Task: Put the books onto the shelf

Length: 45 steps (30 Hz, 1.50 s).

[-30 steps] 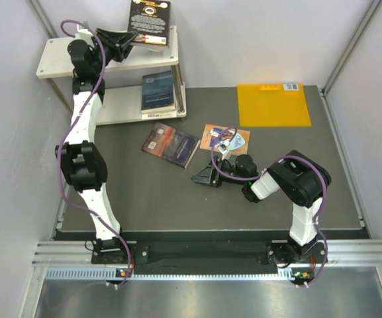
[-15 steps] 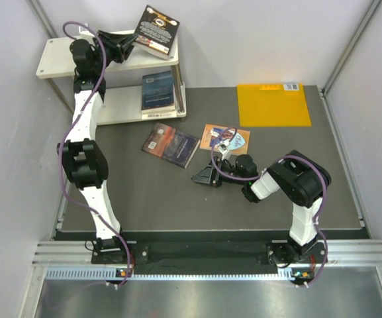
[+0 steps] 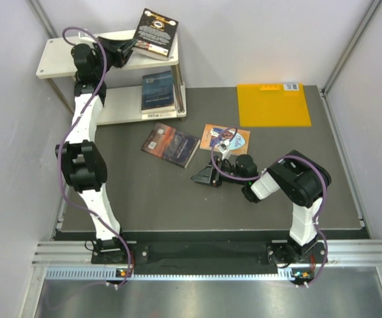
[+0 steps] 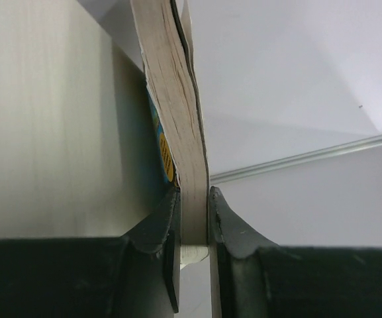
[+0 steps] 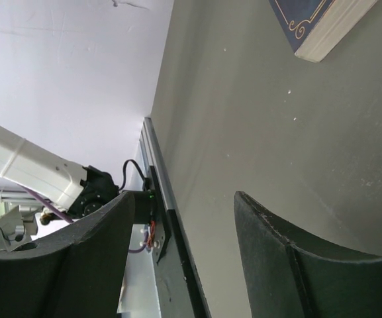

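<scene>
The shelf (image 3: 58, 58) stands at the back left. My left gripper (image 3: 128, 46) reaches over its top board and is shut on the black book with gold ornament (image 3: 156, 32), which stands tilted at the board's right end. In the left wrist view the jaws (image 4: 194, 213) pinch its page edge (image 4: 184, 119) beside the cream board (image 4: 45, 119). A dark blue book (image 3: 158, 89) lies on the lower board. On the table lie a dark book with a reddish glow (image 3: 171, 144) and an orange-brown book (image 3: 217, 136). My right gripper (image 3: 201, 177) rests open and empty (image 5: 183, 195).
A large orange-yellow sheet (image 3: 272, 104) lies flat at the back right of the dark table (image 3: 144, 199). White walls close in the back and sides. In the right wrist view a dark book's corner (image 5: 316, 20) shows beyond the fingers.
The black book has tipped from square-on to tilted at the shelf's right end, and the left gripper has shifted slightly with it. The right arm has not moved.
</scene>
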### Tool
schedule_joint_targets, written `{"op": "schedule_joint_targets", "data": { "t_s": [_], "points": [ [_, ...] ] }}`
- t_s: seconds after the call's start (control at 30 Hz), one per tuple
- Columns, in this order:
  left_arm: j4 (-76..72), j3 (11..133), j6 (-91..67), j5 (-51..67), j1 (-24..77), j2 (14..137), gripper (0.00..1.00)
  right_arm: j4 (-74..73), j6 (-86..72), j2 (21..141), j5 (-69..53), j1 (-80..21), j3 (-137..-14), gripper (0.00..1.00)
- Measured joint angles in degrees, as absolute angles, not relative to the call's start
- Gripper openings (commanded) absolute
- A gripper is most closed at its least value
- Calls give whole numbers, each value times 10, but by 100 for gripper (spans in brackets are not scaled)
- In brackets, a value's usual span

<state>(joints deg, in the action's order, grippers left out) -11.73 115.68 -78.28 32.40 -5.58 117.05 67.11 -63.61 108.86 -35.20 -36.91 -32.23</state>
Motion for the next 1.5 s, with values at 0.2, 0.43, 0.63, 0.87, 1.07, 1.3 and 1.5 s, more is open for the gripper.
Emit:
{"op": "schedule_joint_targets", "data": {
  "t_s": [0.2, 0.43, 0.63, 0.87, 1.07, 1.3, 1.5],
  "points": [
    [-120, 1078, -762, 283, -56, 1119, 0, 678, -636, 1089, -352, -369, -322, 62],
    [-121, 1047, -735, 251, -56, 1072, 0, 681, -637, 1089, -353, -369, -315, 62],
    [-118, 1045, -728, 241, -56, 1071, 0, 682, -641, 1089, -354, -369, -315, 62],
    [-119, 1046, -728, 231, -50, 1072, 1, 682, -641, 1089, -354, -369, -315, 62],
    [-119, 1049, -728, 228, -43, 1080, 26, 682, -642, 1089, -355, -369, -315, 62],
    [-114, 1054, -714, 226, -38, 1088, 81, 682, -642, 1089, -357, -369, -315, 63],
    [-116, 1070, -702, 226, -37, 1089, 99, 686, -644, 1089, -357, -369, -315, 63]
  ]
}}
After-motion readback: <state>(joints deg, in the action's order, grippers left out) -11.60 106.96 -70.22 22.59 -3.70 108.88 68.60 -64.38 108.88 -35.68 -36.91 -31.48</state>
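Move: The left hand has the black book pinched near its near-left corner above the upper board; its middle lies about 6 cm ahead and 6 cm to the right, nearly level. That board's right end is some 13 cm to the hand's right, neither ahead nor back and about 2 cm lower, and the blue book on the lower board sits some 30 cm below, about 3 cm ahead and 3 cm to the right. From the idle right hand, the black book is about 40 cm ahead, 12 cm left and 34 cm up. Still pinching the black book's near-left corner, the left hand draws it back about 2.5 cm and a little left over the upper board, dipping and then rising slightly while turning some 10 degrees counter-clockwise. After a short pause it eases about a centimetre forward and to the right and sinks as much, then opens its fingers wide, ending the pinch as it rises about a centimetre with the book's near end still between the spread fingers. ##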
